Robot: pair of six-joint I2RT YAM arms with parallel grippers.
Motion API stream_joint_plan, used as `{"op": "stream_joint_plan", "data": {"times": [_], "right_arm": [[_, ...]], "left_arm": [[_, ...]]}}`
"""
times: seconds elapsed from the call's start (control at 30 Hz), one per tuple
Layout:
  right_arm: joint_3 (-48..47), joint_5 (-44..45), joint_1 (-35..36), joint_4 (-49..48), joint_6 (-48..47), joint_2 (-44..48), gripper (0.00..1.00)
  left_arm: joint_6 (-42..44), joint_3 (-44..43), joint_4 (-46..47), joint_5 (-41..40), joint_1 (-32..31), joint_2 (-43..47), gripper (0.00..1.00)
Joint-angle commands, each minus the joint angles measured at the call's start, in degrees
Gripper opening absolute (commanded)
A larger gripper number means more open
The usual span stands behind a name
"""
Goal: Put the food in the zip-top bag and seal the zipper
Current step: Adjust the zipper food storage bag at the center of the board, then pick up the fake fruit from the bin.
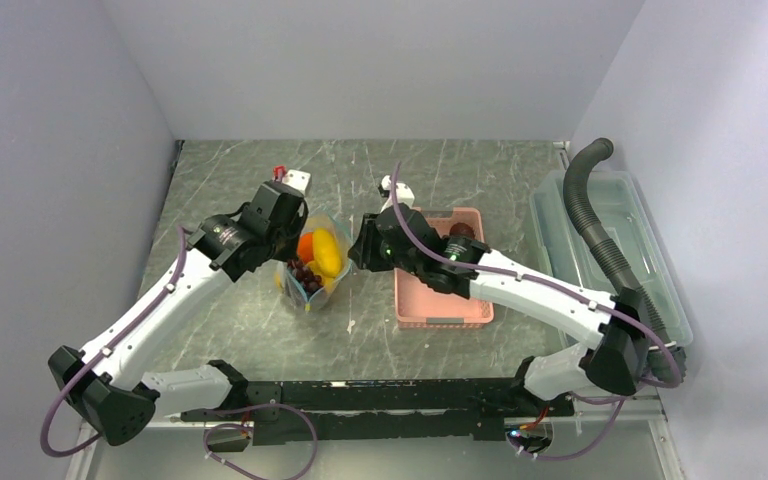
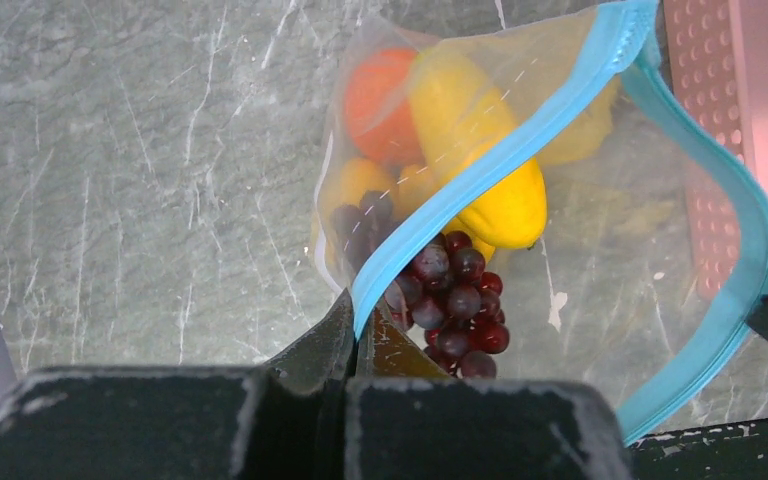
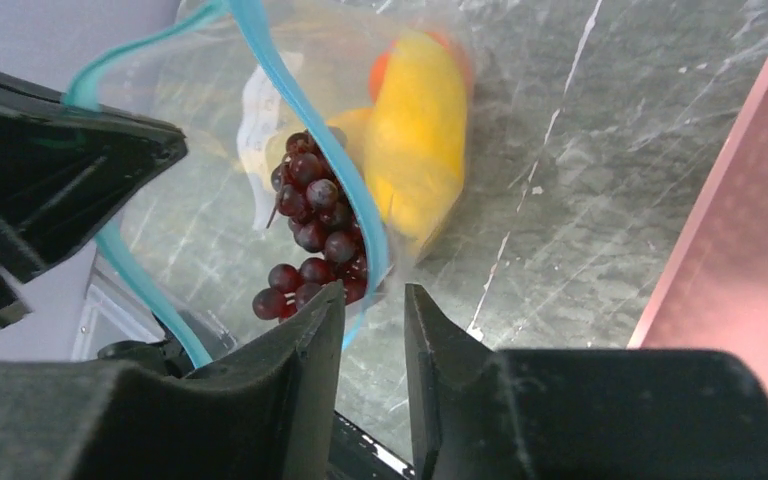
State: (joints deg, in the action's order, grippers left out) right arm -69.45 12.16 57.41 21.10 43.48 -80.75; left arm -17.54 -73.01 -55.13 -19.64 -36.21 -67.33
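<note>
The zip-top bag [image 1: 312, 264] hangs between my two grippers over the table, mouth gaping. Inside it lie an orange fruit [image 2: 380, 90], yellow pieces [image 2: 480, 150] and dark red grapes [image 2: 455, 300]. My left gripper [image 2: 357, 325] is shut on the middle of one side of the teal-blue zipper [image 2: 520, 150], its fingers pinching the strip. My right gripper [image 3: 373, 292] stands at the bag's opposite side with its jaws a little apart. The zipper [image 3: 300, 130] runs down just past its left fingertip, not pinched. In the top view the left gripper [image 1: 295, 235] and right gripper [image 1: 360, 246] flank the bag.
A pink perforated basket [image 1: 440, 300] lies right of the bag, under my right arm, with a dark red lump [image 1: 461, 231] at its far end. A clear plastic bin [image 1: 650, 260] with a black corrugated hose [image 1: 600, 225] over it stands along the right wall.
</note>
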Motion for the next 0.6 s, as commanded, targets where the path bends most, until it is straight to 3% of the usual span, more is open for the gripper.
{"op": "stream_joint_plan", "data": {"times": [0.0,0.27,0.57], "right_arm": [[-2.9,3.8,-0.3,0.6,-2.0,4.4,0.38],[-4.2,12.8,-0.8,5.4,-6.0,9.5,0.59],[-4.3,17.5,-6.4,11.0,-12.2,11.9,0.62]], "left_arm": [[1.2,2.5,5.3,-0.7,-0.1,2.6,0.00],[1.2,6.0,6.4,-1.3,0.0,3.9,0.00],[1.5,7.4,7.6,-1.5,0.2,6.7,0.00]]}}
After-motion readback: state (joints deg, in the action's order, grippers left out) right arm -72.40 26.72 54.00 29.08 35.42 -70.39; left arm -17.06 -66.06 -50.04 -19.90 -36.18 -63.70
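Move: The zip-top bag, food inside, hangs from the left gripper's pinch: its middle is roughly 5 cm ahead, 4 cm right and 12 cm below that hand. From the right hand, whose part-open fingers are still at the bag's opposite rim, its middle is about 5 cm ahead, 9 cm left and 12 cm below. The pink basket's middle lies some 20 cm right of the right hand, 6 cm ahead and 17 cm below. Open the right gripper further so it comes free of the blue zipper rim, then draw it away from the bag: about 8 cm right towards the basket's near side while rising some 6 cm, with a little forward late on, tipping the fingers up and swinging them clockwise. Keep the left gripper shut on its side of the rim and let it sink about 2 cm. ##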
